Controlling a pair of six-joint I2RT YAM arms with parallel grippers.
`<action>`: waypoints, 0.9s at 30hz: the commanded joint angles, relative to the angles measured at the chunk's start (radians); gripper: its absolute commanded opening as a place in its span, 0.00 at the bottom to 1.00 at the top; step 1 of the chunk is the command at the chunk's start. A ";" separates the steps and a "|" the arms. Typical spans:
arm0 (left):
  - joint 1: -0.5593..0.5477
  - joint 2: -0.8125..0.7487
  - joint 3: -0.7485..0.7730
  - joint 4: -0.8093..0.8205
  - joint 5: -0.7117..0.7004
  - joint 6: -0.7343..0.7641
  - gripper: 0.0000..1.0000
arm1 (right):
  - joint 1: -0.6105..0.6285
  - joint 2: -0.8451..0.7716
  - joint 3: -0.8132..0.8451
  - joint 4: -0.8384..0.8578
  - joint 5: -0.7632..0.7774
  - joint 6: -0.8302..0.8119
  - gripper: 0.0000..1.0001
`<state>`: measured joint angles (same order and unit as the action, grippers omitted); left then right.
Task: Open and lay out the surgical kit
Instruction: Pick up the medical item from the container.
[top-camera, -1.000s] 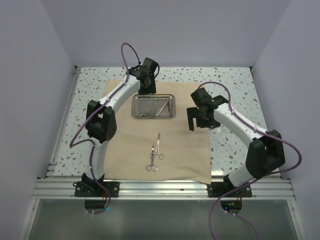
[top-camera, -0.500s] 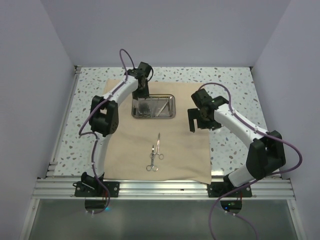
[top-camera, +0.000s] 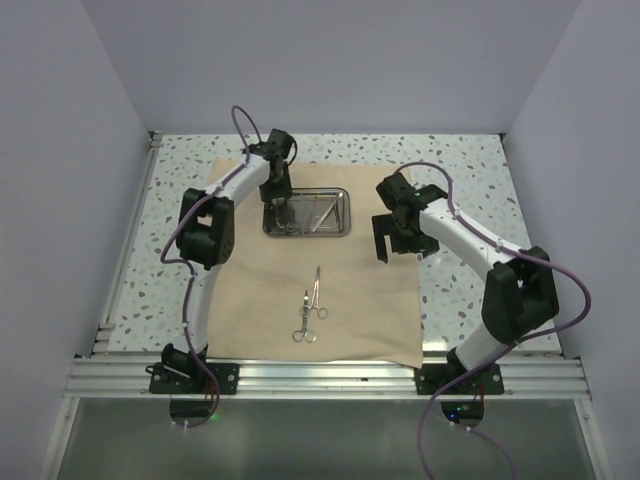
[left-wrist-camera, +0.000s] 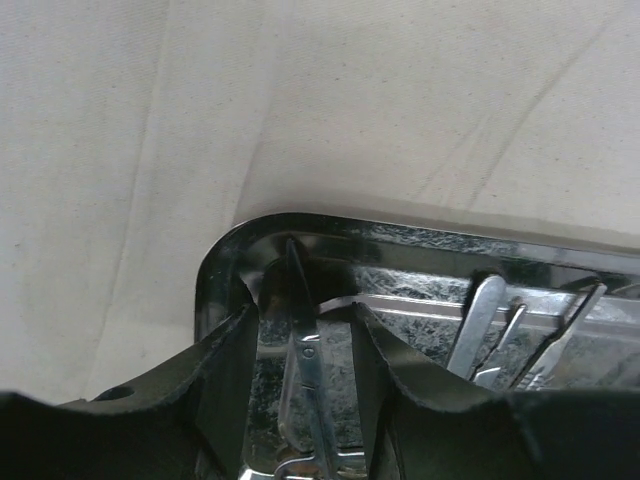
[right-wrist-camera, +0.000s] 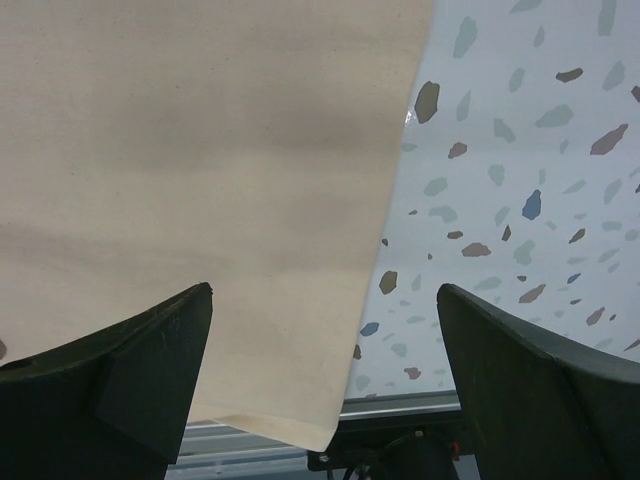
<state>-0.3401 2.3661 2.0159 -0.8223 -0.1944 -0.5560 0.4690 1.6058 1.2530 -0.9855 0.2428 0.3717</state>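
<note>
The surgical kit's tan cloth (top-camera: 280, 290) lies spread flat, with the steel tray (top-camera: 340, 227) at its far middle. Two ring-handled instruments (top-camera: 311, 308) lie side by side on the cloth nearer me. My left gripper (top-camera: 277, 200) is down in the tray's left end. In the left wrist view its fingers (left-wrist-camera: 232, 365) stand apart on either side of a pair of scissors (left-wrist-camera: 312, 375) in the tray's corner (left-wrist-camera: 225, 262), with a gap on each side. Tweezers (left-wrist-camera: 480, 312) and other instruments lie to the right. My right gripper (top-camera: 397, 248) hangs wide open over the cloth's right edge (right-wrist-camera: 395, 230), holding nothing.
Speckled tabletop (right-wrist-camera: 520, 150) shows to the right of the cloth and around it (top-camera: 460, 170). An aluminium rail (top-camera: 320, 375) runs along the near edge by the arm bases. Plain walls close in the left, back and right sides.
My left gripper has shifted left along the tray to its left end and come down over the scissors. The right arm has barely moved.
</note>
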 joint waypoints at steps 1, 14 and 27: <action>0.013 0.053 0.001 0.051 0.024 0.008 0.46 | -0.006 0.019 0.065 -0.030 0.013 -0.020 0.98; 0.015 0.153 0.060 0.041 0.016 0.011 0.26 | -0.004 0.059 0.105 -0.036 0.009 -0.007 0.98; 0.016 0.079 0.087 0.046 0.064 0.050 0.00 | -0.006 0.036 0.066 -0.015 0.003 0.009 0.98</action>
<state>-0.3355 2.4344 2.1040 -0.7563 -0.1757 -0.5354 0.4690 1.6634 1.3216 -1.0012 0.2443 0.3721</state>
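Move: The left hand's half-open fingers already straddle the dark pivoted instrument (scissors by its look) at the tray's left end. Its middle is about 3 cm back of the hand, level sideways, 1 cm below. A slim flat handle lies some 6 cm right and 2 cm back, a diagonal silver instrument 9 cm right and 3 cm back. From the right hand the scissors lie about 17 cm ahead, 24 cm left, 8 cm below. The left fingers close from about half open to shut, pinching the scissors near the pointed end. Before and while closing, the hand slides about 3 cm forward along the blade towards the tray's far wall, drifting a centimetre right at almost the same height, then stays there. ##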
